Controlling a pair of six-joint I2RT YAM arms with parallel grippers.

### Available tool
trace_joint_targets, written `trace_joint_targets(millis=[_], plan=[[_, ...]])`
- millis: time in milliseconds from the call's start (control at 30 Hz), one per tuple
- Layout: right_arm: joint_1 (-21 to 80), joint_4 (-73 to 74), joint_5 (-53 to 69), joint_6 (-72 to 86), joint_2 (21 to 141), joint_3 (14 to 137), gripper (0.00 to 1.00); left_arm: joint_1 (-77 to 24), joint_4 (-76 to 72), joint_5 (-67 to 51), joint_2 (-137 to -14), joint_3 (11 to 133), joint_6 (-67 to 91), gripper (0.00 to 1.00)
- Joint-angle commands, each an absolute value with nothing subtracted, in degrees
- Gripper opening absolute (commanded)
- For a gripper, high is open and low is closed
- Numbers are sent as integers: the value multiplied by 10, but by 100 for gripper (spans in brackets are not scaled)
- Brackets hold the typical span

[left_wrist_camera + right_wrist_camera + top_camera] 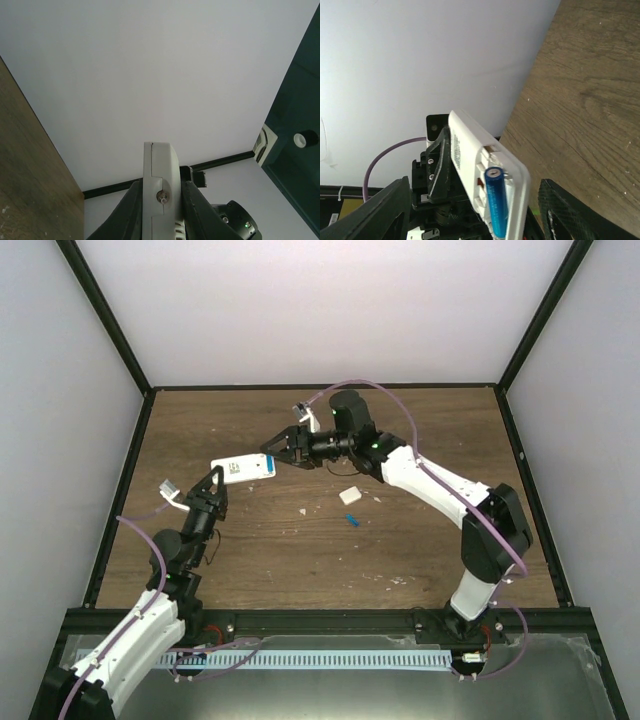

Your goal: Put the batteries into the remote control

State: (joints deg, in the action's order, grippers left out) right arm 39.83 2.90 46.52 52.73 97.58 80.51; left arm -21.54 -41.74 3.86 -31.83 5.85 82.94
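My left gripper is shut on the white remote control and holds it above the table at the left. In the left wrist view the remote stands edge-on between the fingers of my left gripper. My right gripper is open at the remote's right end. In the right wrist view the remote shows its open battery bay with one blue battery lying in it, between the wide-apart fingers of my right gripper. A second blue battery lies on the table.
A small white block lies on the wooden table just beyond the loose battery. Pale specks are scattered near it. White walls and a black frame close in the table on three sides.
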Motion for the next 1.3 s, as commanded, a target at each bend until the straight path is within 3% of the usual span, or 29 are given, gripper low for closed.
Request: trace_joint_targets(millis=[0, 133, 267, 1267], plan=[[399, 18, 478, 534, 989, 810, 62, -217, -471, 33, -317, 64, 833, 0], [399, 8, 481, 542, 993, 808, 61, -217, -475, 32, -318, 64, 832, 0], [399, -22, 486, 566, 990, 794, 52, -217, -476, 32, -319, 65, 831, 0], [390, -173, 529, 694, 959, 736, 38, -217, -479, 26, -322, 57, 821, 0]])
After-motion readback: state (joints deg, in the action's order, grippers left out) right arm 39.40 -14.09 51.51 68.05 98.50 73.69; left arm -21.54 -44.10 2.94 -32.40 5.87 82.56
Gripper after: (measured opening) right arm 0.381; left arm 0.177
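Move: The right hand, fingers pointing left, is already at the right-hand end of the held remote control: the blue battery lying in its open compartment is about 2 cm back, 1 cm left and 1 cm below that hand. The remote's middle is about 6 cm left and 2 cm back. On the table, 27 cm down, lie the white cover, some 18 cm right and level, and the second battery, 19 cm right and 5 cm back. From the left hand, the loaded battery is about 10 cm right, 1 cm ahead and at its height. The right hand stays at the battery end of the remote, dipping about 1 cm and easing back up to near its first height while it rolls its forward side down and tips its fingertips slightly up, some 10 degrees in all. Its fingers narrow by over a third around the compartment end but stay open, not pinching the battery, while the left hand keeps its grip on the remote's other end and rises barely half a centimetre. ##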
